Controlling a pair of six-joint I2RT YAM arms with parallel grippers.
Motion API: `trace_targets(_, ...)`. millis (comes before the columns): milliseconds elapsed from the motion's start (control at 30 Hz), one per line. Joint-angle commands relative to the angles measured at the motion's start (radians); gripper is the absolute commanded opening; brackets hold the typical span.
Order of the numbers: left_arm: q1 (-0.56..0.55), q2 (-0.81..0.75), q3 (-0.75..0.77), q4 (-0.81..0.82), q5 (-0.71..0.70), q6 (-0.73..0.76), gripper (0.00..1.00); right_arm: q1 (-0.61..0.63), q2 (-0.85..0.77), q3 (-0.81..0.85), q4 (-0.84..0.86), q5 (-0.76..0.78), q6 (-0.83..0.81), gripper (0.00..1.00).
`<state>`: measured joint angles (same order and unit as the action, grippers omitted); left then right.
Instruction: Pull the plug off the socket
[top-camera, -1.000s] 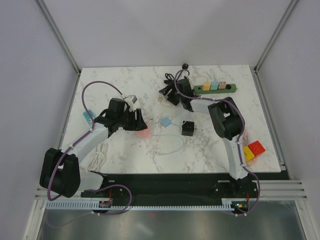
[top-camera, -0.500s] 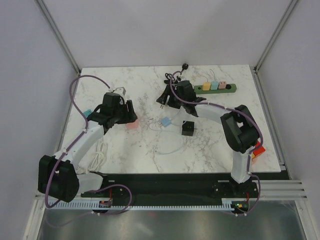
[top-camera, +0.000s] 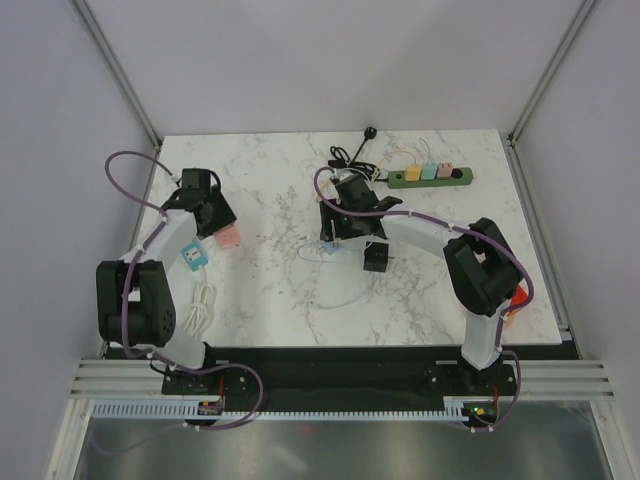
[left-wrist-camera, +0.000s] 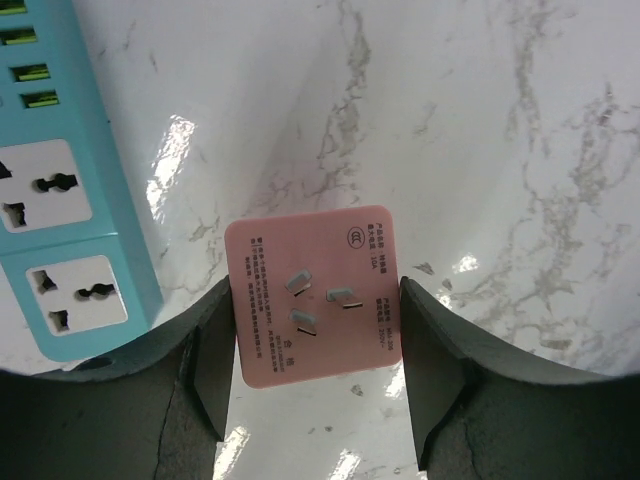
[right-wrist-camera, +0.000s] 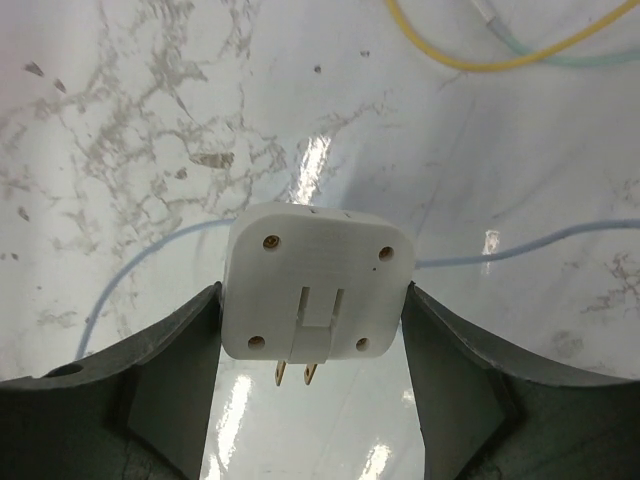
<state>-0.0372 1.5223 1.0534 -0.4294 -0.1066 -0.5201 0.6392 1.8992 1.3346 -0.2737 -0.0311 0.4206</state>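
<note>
A pink square plug (left-wrist-camera: 315, 295) sits between the pads of my left gripper (left-wrist-camera: 315, 335), which is shut on it, its three metal prongs facing the camera. In the top view my left gripper (top-camera: 218, 230) is at the table's left side with the pink plug (top-camera: 229, 238) at its tip. My right gripper (right-wrist-camera: 312, 345) is shut on a white square socket block (right-wrist-camera: 318, 285), two brass prongs showing at the block's lower edge. The right gripper (top-camera: 345, 230) hangs over the table's middle. Plug and socket block are far apart.
A teal power strip (left-wrist-camera: 60, 200) lies just left of the pink plug, near a coiled white cable (top-camera: 200, 305). A green power strip (top-camera: 430, 176) with several coloured plugs lies at the back right. A black cube (top-camera: 375, 258) sits by the right gripper. Blue cable (right-wrist-camera: 520, 245) and yellow cable (right-wrist-camera: 480, 50) cross the marble.
My left arm has swung left and back, carrying the pink plug from the middle towards the teal strip. My right gripper has moved from the back towards the table's middle.
</note>
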Motion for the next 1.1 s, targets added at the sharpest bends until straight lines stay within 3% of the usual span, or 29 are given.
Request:
trace_targets(0,0.013,0.048,0.072,0.011,-0.070,-0.025,0.02,0.017,-0.002,0.043,-0.108,0.095,-0.068,0.00)
trace_targets(333,0.083,0.085,0.069,0.014,-0.068,-0.024,0.02,0.073,0.004,-0.006,-0.124,0.102,-0.077,0.09)
trace_targets(400,0.082,0.081,0.063,0.024,-0.073,-0.017,0.08,0.079,0.009,-0.014,-0.124,0.105,-0.075,0.11)
trace_targets(500,0.083,0.078,0.059,0.031,-0.087,-0.008,0.32,0.083,0.008,-0.028,-0.122,0.111,-0.072,0.12)
trace_targets(533,0.083,0.079,0.057,0.031,-0.090,-0.008,0.50,0.083,0.008,-0.031,-0.121,0.112,-0.074,0.14)
trace_targets(567,0.083,0.076,0.056,0.029,-0.093,-0.009,0.56,0.083,0.008,-0.031,-0.121,0.112,-0.074,0.15)
trace_targets(833,0.083,0.024,0.034,0.043,-0.093,-0.015,0.84,0.088,0.014,-0.026,-0.119,0.103,-0.066,0.38)
trace_targets(933,0.083,0.001,0.031,0.041,-0.073,-0.015,0.91,0.091,0.012,-0.026,-0.121,0.099,-0.063,0.46)
trace_targets(967,0.083,-0.007,0.028,0.041,-0.067,-0.015,1.00,0.093,0.011,-0.028,-0.119,0.096,-0.063,0.48)
trace_targets(1067,0.083,-0.040,0.023,0.043,-0.032,-0.018,1.00,0.094,-0.002,-0.029,-0.121,0.097,-0.057,0.55)
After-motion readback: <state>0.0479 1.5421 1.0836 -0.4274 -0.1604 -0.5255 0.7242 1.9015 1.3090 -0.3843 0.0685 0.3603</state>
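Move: The pink plug is already in the left fingers; its set-down spot on the table is about 4 cm to their left, level fore and aft, 3 cm lower. Beyond that spot, the teal power strip's middle lies roughly 11 cm left and 1 cm back. The right hand holds a white plug, bound for table about 4 cm back, 1 cm right, 3 cm down. The blue plug is 1 cm back, 1 cm left, 4 cm below; the black cube is 11 cm right, 3 cm back. Bring the left gripper down and about 4 cm left with the pink plug, towards the teal strip, pause with it on the table, then open wide and lift straight up some 3 cm. Meanwhile draw the right hand back about 4 cm and down 2.5 cm, rolling its left side down some 10 degrees, then hold still, keeping the grip on the white plug. ##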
